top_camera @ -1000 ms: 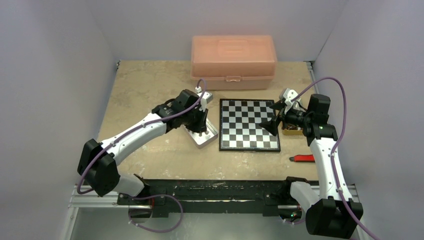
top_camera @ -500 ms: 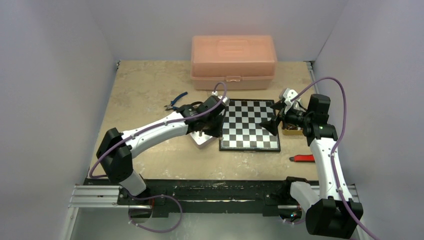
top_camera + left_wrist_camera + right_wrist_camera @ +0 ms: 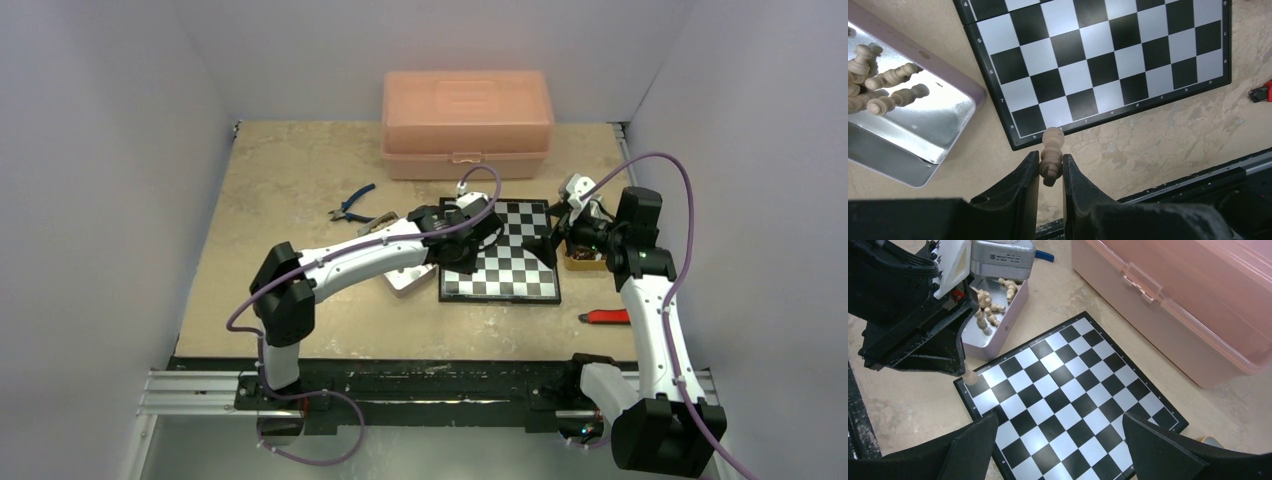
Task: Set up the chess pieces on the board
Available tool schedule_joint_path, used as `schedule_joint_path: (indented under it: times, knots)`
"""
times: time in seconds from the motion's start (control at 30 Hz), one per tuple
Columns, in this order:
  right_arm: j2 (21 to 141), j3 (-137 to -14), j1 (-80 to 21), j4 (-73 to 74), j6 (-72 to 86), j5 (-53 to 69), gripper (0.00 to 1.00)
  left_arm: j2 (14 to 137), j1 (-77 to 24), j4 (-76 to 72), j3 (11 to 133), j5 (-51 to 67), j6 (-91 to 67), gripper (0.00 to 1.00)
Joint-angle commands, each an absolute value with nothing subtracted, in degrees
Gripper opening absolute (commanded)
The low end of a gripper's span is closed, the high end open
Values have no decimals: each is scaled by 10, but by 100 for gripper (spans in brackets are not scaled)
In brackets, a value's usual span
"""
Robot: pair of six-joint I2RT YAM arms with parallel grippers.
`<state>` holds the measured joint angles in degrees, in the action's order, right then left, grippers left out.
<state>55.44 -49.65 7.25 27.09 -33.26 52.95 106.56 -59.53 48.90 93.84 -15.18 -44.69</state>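
Note:
The black-and-silver board (image 3: pixel 512 272) lies at mid table and carries no pieces. My left gripper (image 3: pixel 458 262) hangs over its near-left part, shut on a light tan chess piece (image 3: pixel 1052 154). That piece points down just above the board's near-left corner (image 3: pixel 970 377). More tan pieces (image 3: pixel 883 90) lie in the open metal tin (image 3: pixel 404 279) left of the board. My right gripper (image 3: pixel 545 235) hovers over the board's right edge, its jaws wide open (image 3: pixel 1059 416) around nothing.
A large pink plastic box (image 3: pixel 466 122) stands behind the board. Blue-handled pliers (image 3: pixel 352 207) lie left of the tin. A red tool (image 3: pixel 607 317) rests near the right arm. A small container of dark pieces (image 3: pixel 583 262) sits by the board's right edge.
My left arm has swung right from above the tin to the board's left side, carrying the tan piece, which uncovered the pliers. The right arm has stayed still.

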Motion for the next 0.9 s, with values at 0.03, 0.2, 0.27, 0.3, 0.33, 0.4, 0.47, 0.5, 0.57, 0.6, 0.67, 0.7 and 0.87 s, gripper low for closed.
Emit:
schedule_joint_path:
  times: [0.03,0.2,0.27,0.3,0.33,0.4,0.47,0.5,0.57,0.6,0.67,0.7,0.87]
  knots:
    - [546,-523,75,257,-317,499,99,1103,-612,508,1014,-170,-463,0]
    - [545,-525,75,241,-296,479,99,1127,-619,496,1034,-149,-459,0]
    - [545,-526,76,236,-289,463,99,1132,-619,483,1035,-137,-455,0]
    - [545,-526,77,232,-284,457,99,1135,-619,477,1036,-132,-453,0]
    - [545,-525,77,229,-280,452,99,1138,-619,471,1038,-125,-451,0]
    - [545,-525,78,225,-273,445,99,1148,-620,468,1047,-117,-449,0]
    - [545,-524,79,221,-269,439,99,1156,-620,467,1055,-109,-449,0]
    - [545,-524,80,219,-268,435,99,1160,-620,465,1056,-106,-449,0]
    - [545,-524,80,218,-265,429,99,1164,-620,462,1058,-100,-448,0]
    - [546,-524,81,217,-263,424,99,1164,-620,460,1056,-97,-450,0]
    - [546,-524,81,215,-262,420,99,1166,-620,455,1054,-94,-450,0]
    - [546,-524,81,214,-261,417,99,1168,-620,453,1054,-91,-450,0]
    - [548,-524,82,213,-258,411,99,1177,-620,448,1063,-82,-450,0]
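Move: Held in the left fingers, the pale chess piece hangs near the board's near-left corner; the spot it heads for, around square e of the nearest row, lies some 8 cm to that hand's right, 2 cm ahead and 11 cm below. The board's middle is about 11 cm ahead and 10 cm right, the tray of pale pieces roughly 9 cm ahead and 13 cm left. From the right hand, that square sits around 8 cm left, 5 cm back and 20 cm below. Carrying the pale piece along the board's near row, the left hand travels about 6 cm right towards the e square, first level, then also sinking some 2 cm, with its fingers still shut on the piece and tipping slightly nearer upright. The empty, wide-open right hand draws aside, a few centimetres right and forward, turning about 10 degrees clockwise. ##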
